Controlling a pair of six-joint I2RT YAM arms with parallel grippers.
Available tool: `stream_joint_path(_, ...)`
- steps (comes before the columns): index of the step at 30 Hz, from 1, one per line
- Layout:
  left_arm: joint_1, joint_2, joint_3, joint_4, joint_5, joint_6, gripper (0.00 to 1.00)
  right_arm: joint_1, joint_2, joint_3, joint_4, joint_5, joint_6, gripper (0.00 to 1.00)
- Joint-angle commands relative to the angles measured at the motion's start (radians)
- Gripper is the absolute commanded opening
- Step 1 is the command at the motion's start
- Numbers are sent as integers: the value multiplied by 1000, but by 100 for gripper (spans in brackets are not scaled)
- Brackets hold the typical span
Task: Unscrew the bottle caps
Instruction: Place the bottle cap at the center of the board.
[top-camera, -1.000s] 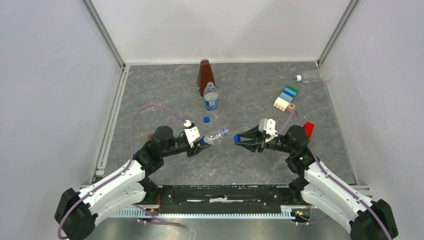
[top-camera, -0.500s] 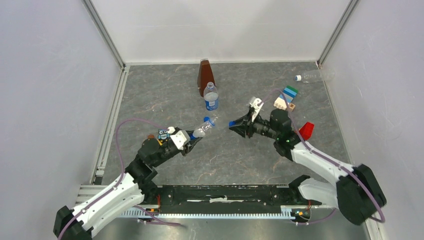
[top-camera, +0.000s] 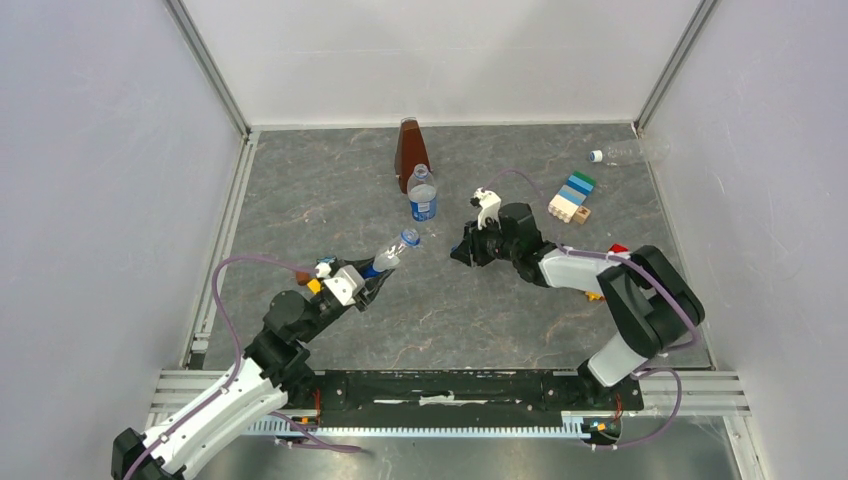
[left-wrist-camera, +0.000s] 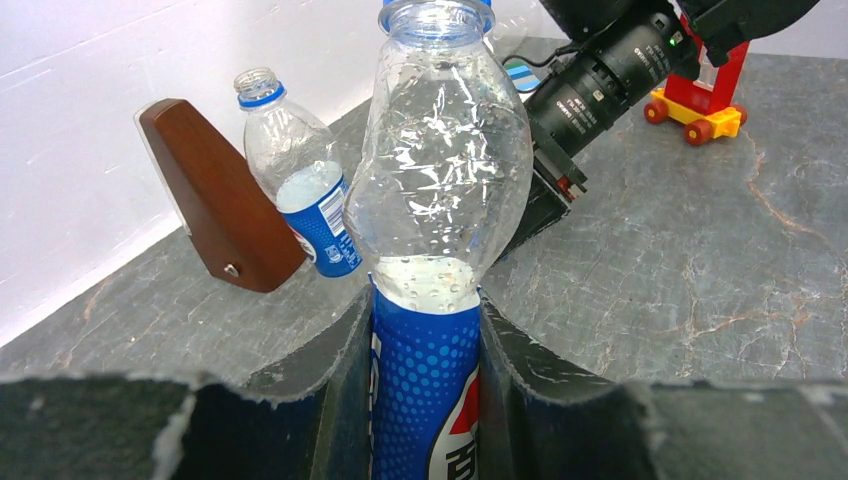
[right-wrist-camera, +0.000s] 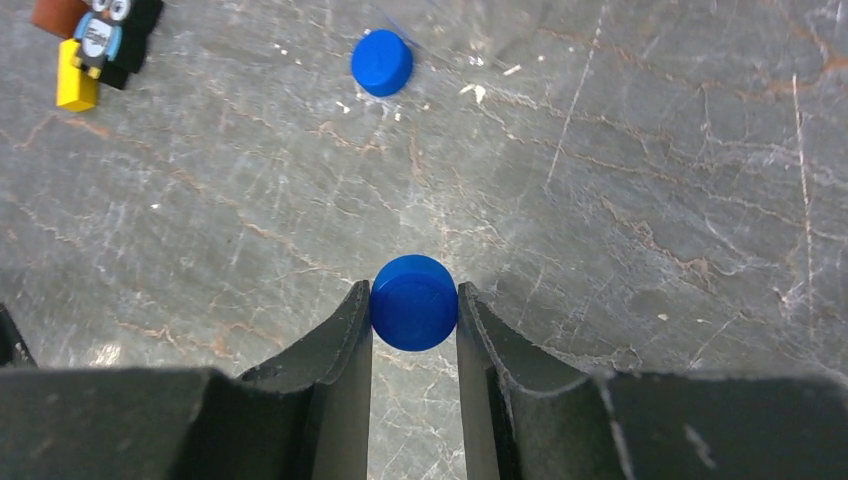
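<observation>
My left gripper (top-camera: 371, 276) is shut on the blue label of a clear bottle (top-camera: 392, 256). The held bottle (left-wrist-camera: 437, 190) tilts toward the back right, and its neck is open with no cap on it. My right gripper (top-camera: 461, 250) hangs low over the table, just right of that neck. It is shut on a blue bottle cap (right-wrist-camera: 414, 302), pinched by its sides between both fingers. A second blue cap (right-wrist-camera: 382, 62) lies loose on the table. Another labelled bottle (top-camera: 422, 197) stands upright, uncapped. A third bottle (top-camera: 627, 152) lies at the back right with its white cap (top-camera: 596, 156) on.
A brown pyramid-shaped object (top-camera: 408, 148) stands right behind the upright bottle. Stacked toy blocks (top-camera: 570, 197) sit at the right back. A red and yellow toy (left-wrist-camera: 705, 100) sits by the right forearm. White walls close in the table on three sides.
The left arm has drawn back and left with the bottle, which now points further toward the back. The right arm has folded inward and carried the blue cap away from the bottle's neck, toward the back.
</observation>
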Motion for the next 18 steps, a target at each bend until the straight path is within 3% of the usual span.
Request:
stream_joint_path(1,3,-4,-8,53,-23,-34,16,12,56,52,48,63,45,15)
stream_joint_path(12,4,11,-32,97,-9,-41,17,26,186,129,54,227,98,16)
stream_joint_path(18,4,36,-27,108,-2,-45,18,27,262,172,86,205,126,21)
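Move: On the board beyond and to the left of the right hand lies the loose blue cap, about 5 cm ahead, 10 cm left and 6 cm below that hand, which already holds another blue cap. The standing bottle is some 11 cm ahead and 8 cm left, with the brown wedge's base behind it, about 17 cm ahead and 10 cm left of the right hand. From the left hand the loose cap lies about 14 cm ahead, 6 cm right and 21 cm below. Lowering the pinched blue cap about 4 cm towards the board, the right hand then levels off and runs forward some 4.5 cm, closing on the loose cap while staying to its right. The wrist swings about 10 degrees clockwise and the fingers keep their hold; whether the held cap touches the board can't be seen. ##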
